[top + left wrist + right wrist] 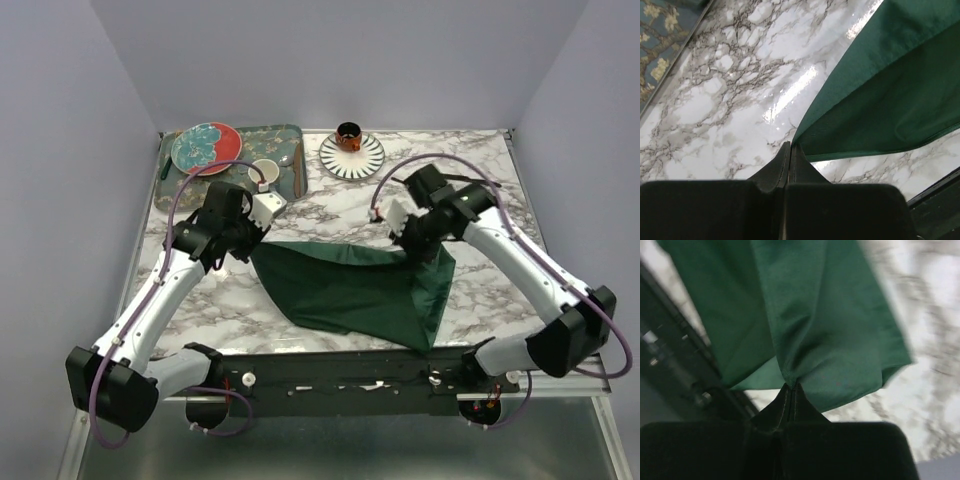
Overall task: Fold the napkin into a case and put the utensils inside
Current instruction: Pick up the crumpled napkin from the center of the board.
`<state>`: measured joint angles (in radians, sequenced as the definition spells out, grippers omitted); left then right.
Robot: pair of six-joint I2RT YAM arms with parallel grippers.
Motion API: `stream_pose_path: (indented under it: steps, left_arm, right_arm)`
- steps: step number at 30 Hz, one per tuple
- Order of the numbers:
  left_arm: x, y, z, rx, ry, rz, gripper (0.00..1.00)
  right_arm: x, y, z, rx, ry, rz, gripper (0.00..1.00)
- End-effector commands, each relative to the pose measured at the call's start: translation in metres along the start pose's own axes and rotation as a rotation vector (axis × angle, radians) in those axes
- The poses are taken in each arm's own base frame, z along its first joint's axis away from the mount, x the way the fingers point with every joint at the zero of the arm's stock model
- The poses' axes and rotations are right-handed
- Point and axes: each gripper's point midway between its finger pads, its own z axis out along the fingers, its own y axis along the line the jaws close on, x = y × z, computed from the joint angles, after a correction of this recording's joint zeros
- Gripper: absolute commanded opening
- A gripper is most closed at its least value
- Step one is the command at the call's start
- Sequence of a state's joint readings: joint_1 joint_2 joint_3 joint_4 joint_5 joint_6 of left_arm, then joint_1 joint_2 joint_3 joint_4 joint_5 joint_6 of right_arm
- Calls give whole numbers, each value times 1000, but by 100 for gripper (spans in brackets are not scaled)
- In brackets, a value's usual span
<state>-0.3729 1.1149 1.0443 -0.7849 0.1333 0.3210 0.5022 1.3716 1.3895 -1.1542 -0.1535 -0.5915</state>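
The dark green napkin (350, 290) hangs and drapes as a loose, roughly triangular sheet over the front middle of the marble table, its lower point near the front edge. My left gripper (252, 247) is shut on its left corner; in the left wrist view the fingertips (790, 146) pinch the cloth (890, 90) well above the marble. My right gripper (413, 250) is shut on a fold inward of the right corner, and in the right wrist view the fabric (830, 315) bunches at the closed tips (791, 386). No case shows. Utensils are in view on the tray.
A green floral tray (296, 135) at the back left carries a red and teal plate (206, 147), a white cup (263, 172) and a silver spoon (287, 160). A striped plate (368, 162) with an orange cup (348, 134) stands at the back middle. The tray's corner (660, 60) lies left of my left gripper.
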Motion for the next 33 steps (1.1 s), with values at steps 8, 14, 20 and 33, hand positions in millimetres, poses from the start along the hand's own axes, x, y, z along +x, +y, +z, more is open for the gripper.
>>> stream_pose_path:
  steps: [8,14,20,33]
  left_arm:
    - [48,2,24,112,145,-86,0]
    - [54,11,50,136,204,-163,0]
    - [62,13,68,148,245,-213,0]
    - [63,9,79,170,256,-280,0]
  right_arm:
    - [-9,72,91,-550,224,39,3]
    - [-24,21,134,-479,210,99,20]
    - [-14,-5,136,-411,204,175,59]
    - [8,30,93,-471,80,443,79]
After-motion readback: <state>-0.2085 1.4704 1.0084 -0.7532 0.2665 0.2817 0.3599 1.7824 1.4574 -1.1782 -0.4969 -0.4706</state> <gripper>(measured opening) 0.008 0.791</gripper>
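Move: The left hand holds the napkin's left corner; the napkin's middle lies some 19 cm to its right, 4 cm back and 14 cm below. For the right hand, still pinching the upper edge, that middle is about 10 cm left, 3 cm back, 14 cm down. The mug stands roughly 25 cm ahead and 3 cm left of the left hand; the striped plate is 33 cm ahead and 12 cm left of the right hand. Both hands sink about 10 cm, left keeping its corner; right loops back, then forward, and releases the napkin. ##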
